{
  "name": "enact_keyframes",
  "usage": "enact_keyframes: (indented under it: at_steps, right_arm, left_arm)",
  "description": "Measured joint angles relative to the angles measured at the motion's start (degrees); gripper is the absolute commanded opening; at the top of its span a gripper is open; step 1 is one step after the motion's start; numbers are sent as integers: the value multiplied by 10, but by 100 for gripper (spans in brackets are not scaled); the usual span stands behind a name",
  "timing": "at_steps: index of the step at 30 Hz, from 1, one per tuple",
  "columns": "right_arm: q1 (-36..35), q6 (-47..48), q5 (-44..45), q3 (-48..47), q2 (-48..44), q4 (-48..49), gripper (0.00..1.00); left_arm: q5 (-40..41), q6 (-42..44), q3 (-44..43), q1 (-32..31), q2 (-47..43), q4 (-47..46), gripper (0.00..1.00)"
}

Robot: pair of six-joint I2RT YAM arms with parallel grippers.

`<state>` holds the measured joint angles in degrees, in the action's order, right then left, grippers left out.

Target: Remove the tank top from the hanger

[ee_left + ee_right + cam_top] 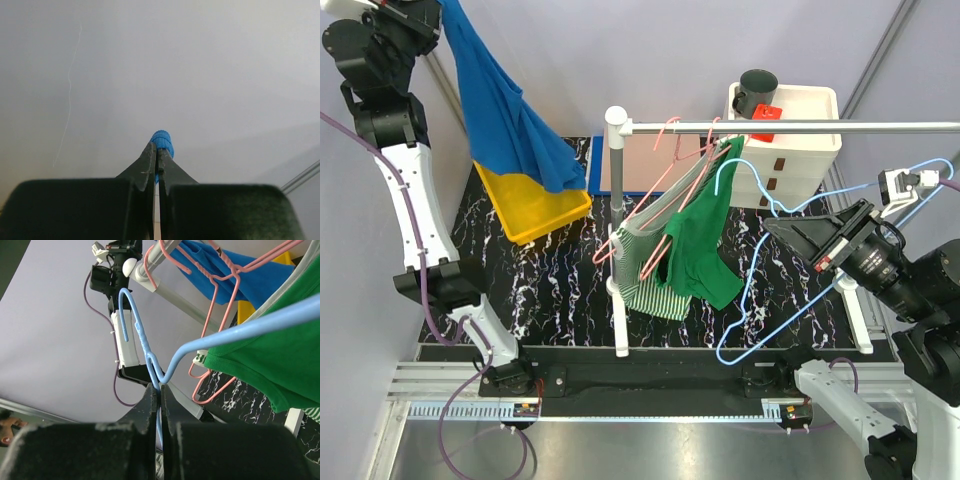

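The blue tank top (510, 110) hangs free at the top left, pinched in my shut left gripper (442, 12), its lower end over a yellow bin. In the left wrist view only a roll of the blue tank top (163, 139) shows above the left gripper (156, 150). The light blue wire hanger (741, 161) is bare and tilted at the right of the rack. My right gripper (775, 222) is shut on its neck. In the right wrist view the right gripper (160, 390) clamps the hanger (250, 327) just below the hook, with the tank top (230, 265) far behind.
A yellow bin (535, 215) sits under the tank top. The rack's rail (820, 127) and white post (617, 230) carry pink hangers, a striped garment (655, 285) and a green garment (700, 240). A white drawer unit (805, 145) with a black cup (757, 90) stands behind.
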<state>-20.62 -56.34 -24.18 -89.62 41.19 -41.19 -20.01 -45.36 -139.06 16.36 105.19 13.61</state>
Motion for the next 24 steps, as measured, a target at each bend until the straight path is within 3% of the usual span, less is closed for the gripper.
enact_keyframes:
  at_steps: [8, 14, 20, 24]
  right_arm:
    - [0, 5, 28, 2, 0, -7, 0]
    - [0, 4, 52, 15, -11, -7, 0]
    - [0, 4, 75, 29, -22, -12, 0]
    - [0, 7, 113, 24, -26, -40, 0]
  left_arm:
    - [-20, 9, 24, 2, 0, -30, 0]
    - [-22, 24, 110, 3, -8, -23, 0]
    - [4, 36, 220, -4, -17, 9, 0]
    - [34, 57, 234, -17, 0, 70, 0]
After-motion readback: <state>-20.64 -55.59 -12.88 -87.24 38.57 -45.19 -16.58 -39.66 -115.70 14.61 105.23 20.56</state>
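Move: Below and ahead of the left hand, which already holds the blue tank top high up, the yellow tray lies about 11 cm farther out, some 1 cm to its left and 58 cm down. The blue-edged board is about 19 cm ahead and 37 cm right of that hand, at table level; the rack's left post stands 26 cm back and 30 cm right. From the right hand, the tray is about 49 cm ahead, 50 cm left and 50 cm below. Lowering the blue tank top towards the yellow tray, the left hand hovers briefly, then sinks faster and faster for about 21 cm, easing some 6 cm forward; its wrist tips down by roughly 30 degrees and its shut fingers keep pinching the cloth. The right hand keeps its grip on the bare blue hanger and drifts slightly right, down and forward, turning a little clockwise. ##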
